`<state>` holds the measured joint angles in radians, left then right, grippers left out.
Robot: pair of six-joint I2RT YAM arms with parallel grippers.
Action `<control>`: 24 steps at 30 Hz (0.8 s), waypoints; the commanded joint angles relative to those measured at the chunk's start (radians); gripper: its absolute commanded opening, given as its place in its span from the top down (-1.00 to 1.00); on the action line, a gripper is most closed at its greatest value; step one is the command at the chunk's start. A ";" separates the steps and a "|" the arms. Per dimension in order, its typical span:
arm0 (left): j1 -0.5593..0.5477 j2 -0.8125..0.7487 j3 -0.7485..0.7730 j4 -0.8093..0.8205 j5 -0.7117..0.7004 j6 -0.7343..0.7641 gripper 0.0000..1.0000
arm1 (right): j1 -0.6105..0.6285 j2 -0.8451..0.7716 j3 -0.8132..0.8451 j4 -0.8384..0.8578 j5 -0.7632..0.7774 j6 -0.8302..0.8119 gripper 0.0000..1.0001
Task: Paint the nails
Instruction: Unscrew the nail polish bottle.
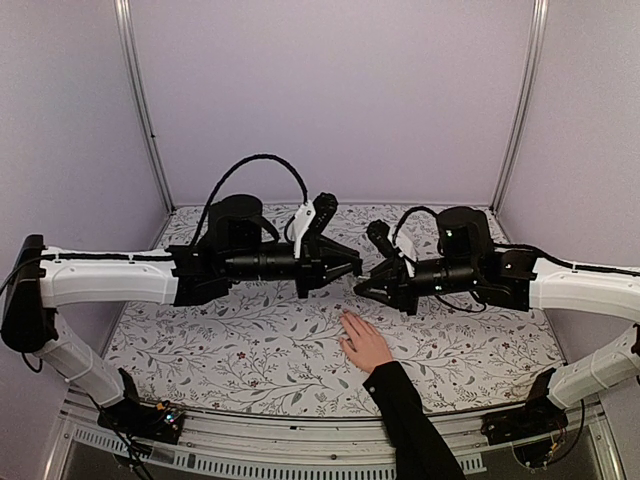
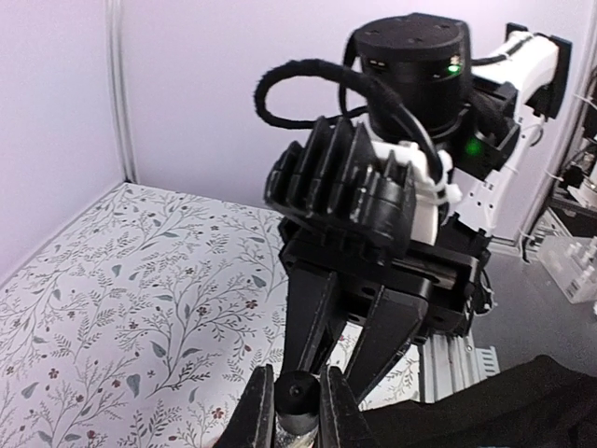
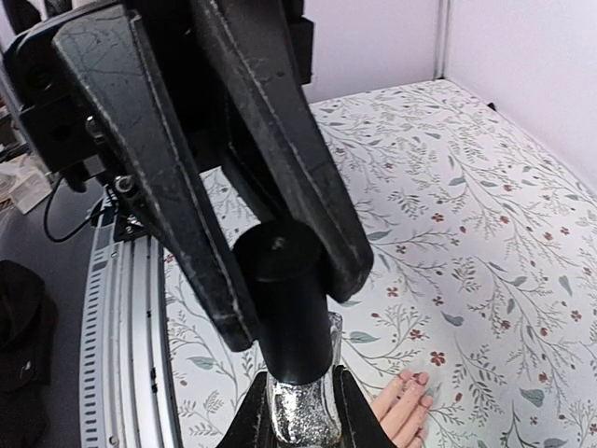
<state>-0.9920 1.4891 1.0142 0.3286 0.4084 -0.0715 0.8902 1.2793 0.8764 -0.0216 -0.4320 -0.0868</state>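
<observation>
A small glitter-filled bottle with a black cap hangs in the air between my two arms. My right gripper is shut on the bottle's glass body. My left gripper is shut on the cap. In the top view both grippers, left and right, meet over the middle of the table. A light-skinned hand with a black sleeve lies flat just in front of them. Its nails look pinkish in the right wrist view, below and to the right of the bottle.
A floral cloth covers the table. Lilac walls with metal corner posts close in the back and sides. The table's metal front rail runs along the near edge, between the arm bases.
</observation>
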 commanded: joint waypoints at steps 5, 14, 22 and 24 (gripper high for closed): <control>-0.068 0.046 0.033 0.036 -0.335 -0.114 1.00 | 0.007 0.015 0.026 0.120 0.294 0.042 1.00; -0.123 0.114 0.082 -0.004 -0.525 -0.172 1.00 | 0.006 0.048 0.039 0.148 0.389 0.064 1.00; -0.131 0.119 0.099 -0.035 -0.598 -0.182 1.00 | 0.006 0.045 0.040 0.142 0.394 0.061 1.00; -0.130 0.103 0.094 -0.049 -0.593 -0.163 1.00 | 0.006 0.036 0.031 0.139 0.370 0.058 1.00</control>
<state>-1.1000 1.6028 1.0988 0.3466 -0.1688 -0.2447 0.8974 1.3312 0.8768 0.0536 -0.0769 -0.0402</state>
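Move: My left hand already has the black cap pinched between its fingers. The bottle sits just under it, about 4 cm below the left hand and perhaps 1 cm back, held in my right fingers. From my right hand the cap is some 4 cm up, about straight above. The human fingertips lie on the table roughly below both, about 13 cm under my right hand and 2 cm to its left. I twist the cap against the bottle while both hands swing forward together about 6 cm, easing to a stop and sinking about 1 cm late on. My left wrist turns nearly 30 degrees counter-clockwise with its fingers kept shut on the cap; my right turns about 20 degrees clockwise, still pinching the bottle. ##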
